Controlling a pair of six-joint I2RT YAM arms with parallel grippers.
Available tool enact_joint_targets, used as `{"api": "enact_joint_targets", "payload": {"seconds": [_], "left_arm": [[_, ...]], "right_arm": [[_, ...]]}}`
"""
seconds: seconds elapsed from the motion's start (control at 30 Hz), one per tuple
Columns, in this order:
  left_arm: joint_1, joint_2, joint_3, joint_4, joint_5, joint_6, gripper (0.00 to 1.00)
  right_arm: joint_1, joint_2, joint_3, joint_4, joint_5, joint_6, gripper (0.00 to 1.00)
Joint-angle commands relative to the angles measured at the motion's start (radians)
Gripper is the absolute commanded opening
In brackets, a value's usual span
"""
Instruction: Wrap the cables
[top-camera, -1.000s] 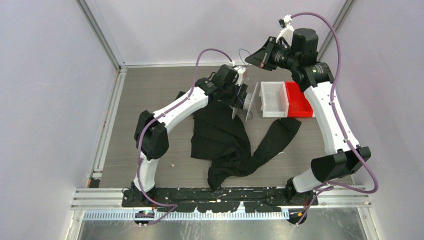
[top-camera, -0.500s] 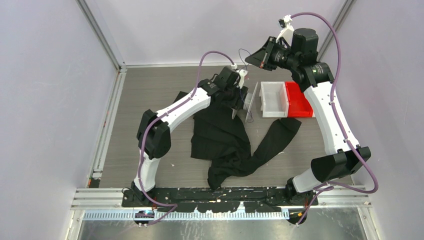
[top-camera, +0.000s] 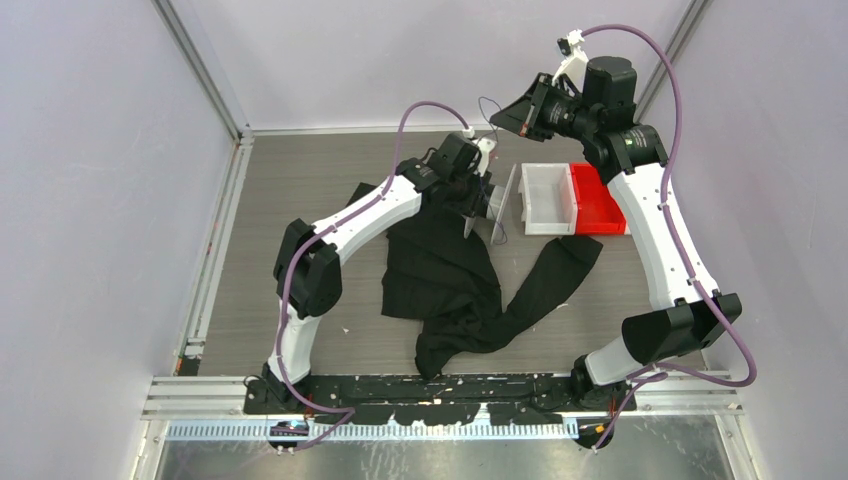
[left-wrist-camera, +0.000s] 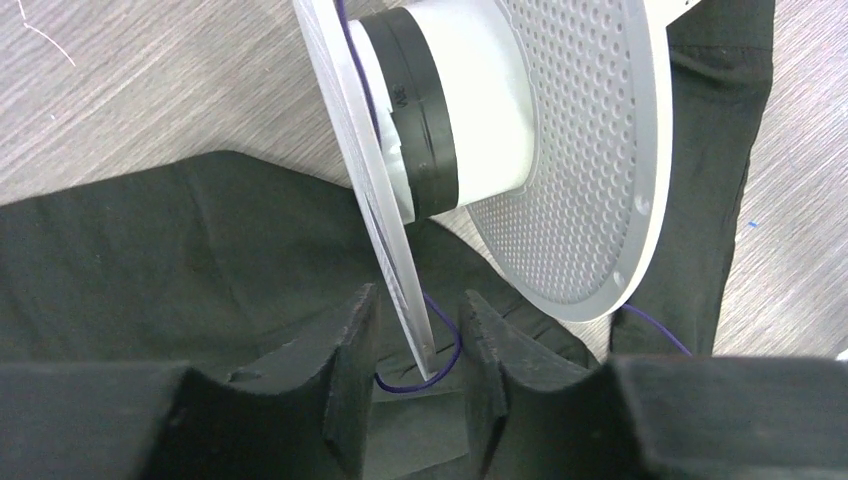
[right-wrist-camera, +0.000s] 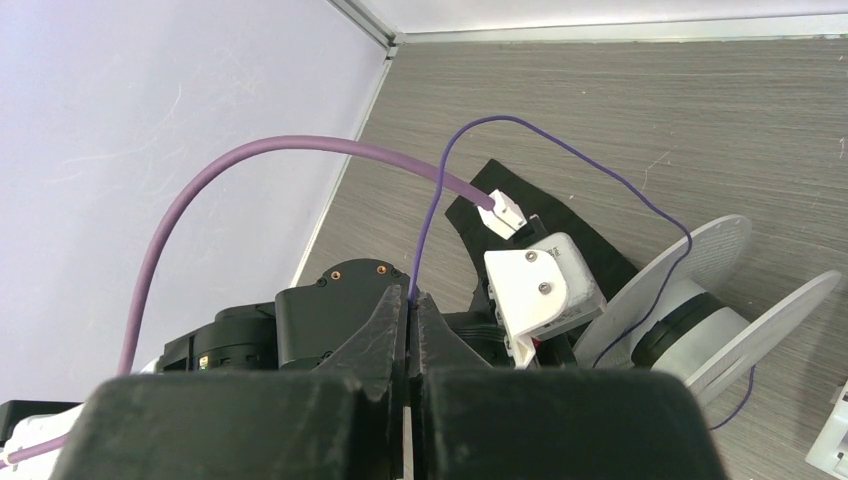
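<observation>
A white spool (left-wrist-camera: 470, 110) with perforated flanges and a black band on its hub stands on edge on the black cloth. My left gripper (left-wrist-camera: 420, 330) straddles the rim of its near flange (left-wrist-camera: 375, 200); the jaws are narrow, with a small gap showing on each side. A loop of the thin purple cable (left-wrist-camera: 440, 365) hangs under that rim between the fingers. Raised at the back, my right gripper (right-wrist-camera: 412, 305) is shut on the cable (right-wrist-camera: 560, 150), which arcs up and down to the spool (right-wrist-camera: 700, 320). From above, the spool (top-camera: 505, 205) sits beside the left gripper (top-camera: 490, 205).
A large black cloth (top-camera: 440, 270) sprawls over the middle of the grey wood-grain table. A white bin (top-camera: 548, 198) and a red bin (top-camera: 597, 198) stand side by side just right of the spool. Pale walls enclose the back and both sides.
The left jaws have drawn in around the spool's flange. The left arm shifted slightly; the right arm and the cable it holds have not moved.
</observation>
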Motion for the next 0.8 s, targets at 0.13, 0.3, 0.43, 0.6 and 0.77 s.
{"api": "enact_joint_targets", "payload": {"seconds": [0.13,0.3,0.43,0.6,0.77], "left_arm": [[-0.004,0.004,0.026,0.055,-0.036,0.0,0.21],[-0.004,0.004,0.026,0.055,-0.039,0.003,0.02],[-0.004,0.002,0.025,0.05,-0.049,0.006,0.0],[-0.004,-0.009,0.022,0.046,-0.057,0.007,0.01],[0.001,-0.059,0.015,0.024,-0.162,0.034,0.0]], "right_arm": [[0.005,-0.039,0.008,0.004,0.003,-0.008,0.01],[0.004,-0.038,0.006,0.003,0.003,-0.009,0.01],[0.005,-0.04,0.007,-0.002,0.005,-0.012,0.01],[0.004,-0.047,0.005,-0.011,0.013,-0.016,0.01],[0.005,-0.066,0.052,-0.084,0.054,-0.055,0.04]]}}
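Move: The left hand, fingers half open, straddles the near rim of the spool's left flange, with a loop of cable right at the fingertips; the spool's middle lies about 3 cm ahead, 4 cm right and 7 cm below. The white bin is some 19 cm right, 4 cm ahead and 15 cm down; the black cloth is about 12 cm back, 5 cm left and 16 cm down. From the raised right hand, the spool is about 1 cm ahead, 1 cm right and 31 cm below. The left fingers close from less than half open to nearly shut and pinch the spool's left flange at its rim, trapping the purple cable between them, while the hand eases about 1 cm forward and a little left, hardly turning. High above the spool, the right hand keeps its closed hold on the cable and stays almost in place, only starting to sink by about half a centimetre at the end. ##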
